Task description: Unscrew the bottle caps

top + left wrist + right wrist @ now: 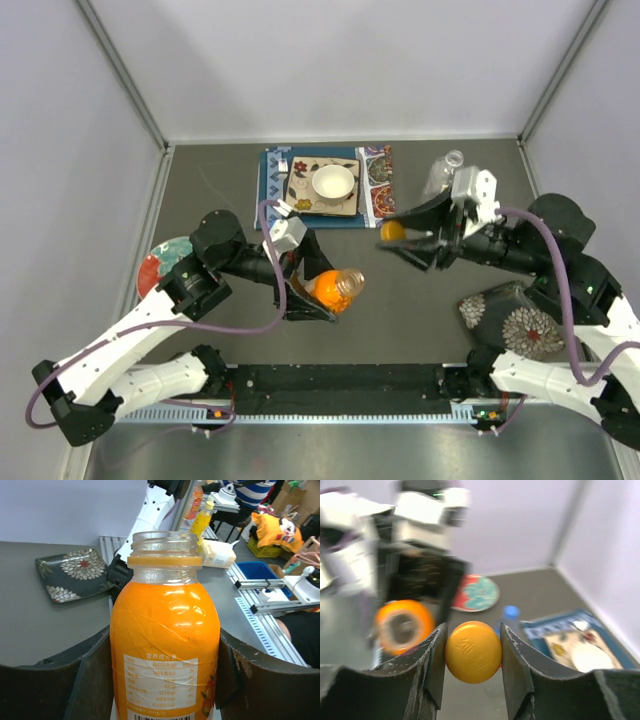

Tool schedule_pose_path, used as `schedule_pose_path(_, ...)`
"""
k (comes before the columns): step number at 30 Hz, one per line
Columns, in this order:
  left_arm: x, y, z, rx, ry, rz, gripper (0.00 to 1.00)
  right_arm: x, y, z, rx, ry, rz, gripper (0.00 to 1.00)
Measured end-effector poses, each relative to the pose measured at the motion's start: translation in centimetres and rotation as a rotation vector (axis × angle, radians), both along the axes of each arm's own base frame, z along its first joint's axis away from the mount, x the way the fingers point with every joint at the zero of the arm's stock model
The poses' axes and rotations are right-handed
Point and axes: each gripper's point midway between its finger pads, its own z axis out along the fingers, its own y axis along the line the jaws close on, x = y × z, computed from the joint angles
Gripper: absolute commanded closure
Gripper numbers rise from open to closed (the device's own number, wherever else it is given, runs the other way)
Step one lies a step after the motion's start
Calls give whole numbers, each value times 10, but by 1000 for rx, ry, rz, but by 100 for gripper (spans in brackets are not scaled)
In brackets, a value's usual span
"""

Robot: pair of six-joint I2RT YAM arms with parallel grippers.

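Observation:
My left gripper [322,290] is shut on an orange juice bottle [337,288], its jaws pressed against both sides of the body [165,645]. The bottle's neck [164,542] is open, with only an orange ring below the thread. My right gripper [402,236] is shut on the orange bottle cap [391,232], held clear of the bottle and off to its right. In the right wrist view the cap [473,651] sits with its round top facing the camera between both fingers, with the bottle [404,626] blurred behind on the left. A blue cap [510,611] shows on a bottle farther back.
A white bowl [333,182] stands on a patterned plate and blue mat [375,185] at the back. A clear bottle [442,173] lies behind the right gripper. A red and teal plate [160,262] lies at the left, a dark floral plate [515,320] at the right.

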Motion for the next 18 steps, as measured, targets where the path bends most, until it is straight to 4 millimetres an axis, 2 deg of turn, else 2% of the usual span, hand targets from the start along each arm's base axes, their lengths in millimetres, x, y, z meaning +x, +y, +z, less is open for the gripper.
schedule_pose_path(3, 1, 5, 2, -6, -25, 42, 65, 54, -19, -2, 42, 40, -339, 100)
schedule_pose_path(4, 1, 7, 3, -11, -35, 57, 65, 74, -25, -11, 40, 69, -451, 100)
schedule_pose_path(6, 1, 11, 6, -21, -53, 81, 65, 111, -35, -45, 0, 141, -652, 100)
schedule_pose_path(8, 1, 13, 8, -29, -66, 103, 66, 141, -39, -95, -87, 222, -807, 100)
schedule_pose_path(11, 3, 17, 7, -31, -80, 136, 66, 174, -49, -190, -256, 345, -999, 100)
schedule_pose_path(14, 6, 19, 2, -17, -84, 165, 65, 180, -71, -287, -428, 429, -1129, 100)
schedule_pose_path(16, 7, 19, -3, -3, -81, 178, 64, 175, -89, -327, -496, 479, -1185, 100)
schedule_pose_path(18, 9, 21, -9, 11, -79, 197, 64, 181, -105, -348, -508, 541, -1255, 100)
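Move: The right gripper holds the orange cap high over the table. The white cap, marking where it is headed, lies roughly 30 cm ahead, 17 cm to the right and 45 cm below. The clear bottle stands some 8 cm beyond the white cap and 3 cm further right; the placemat's near right corner is about 32 cm ahead and 8 cm right of the hand. From the left gripper, the white cap is about 35 cm ahead, 31 cm right. Swing the right gripper, still pinching the orange cap, forward and right away from the orange bottle, then swoop down about 35 cm towards the bare table short of the white cap, some 18 cm forward and 10 cm right in all. Turn the fingers from pointing left, clockwise, to forward and down. With the left gripper keep hold of the orange bottle, easing about 2 cm left. ##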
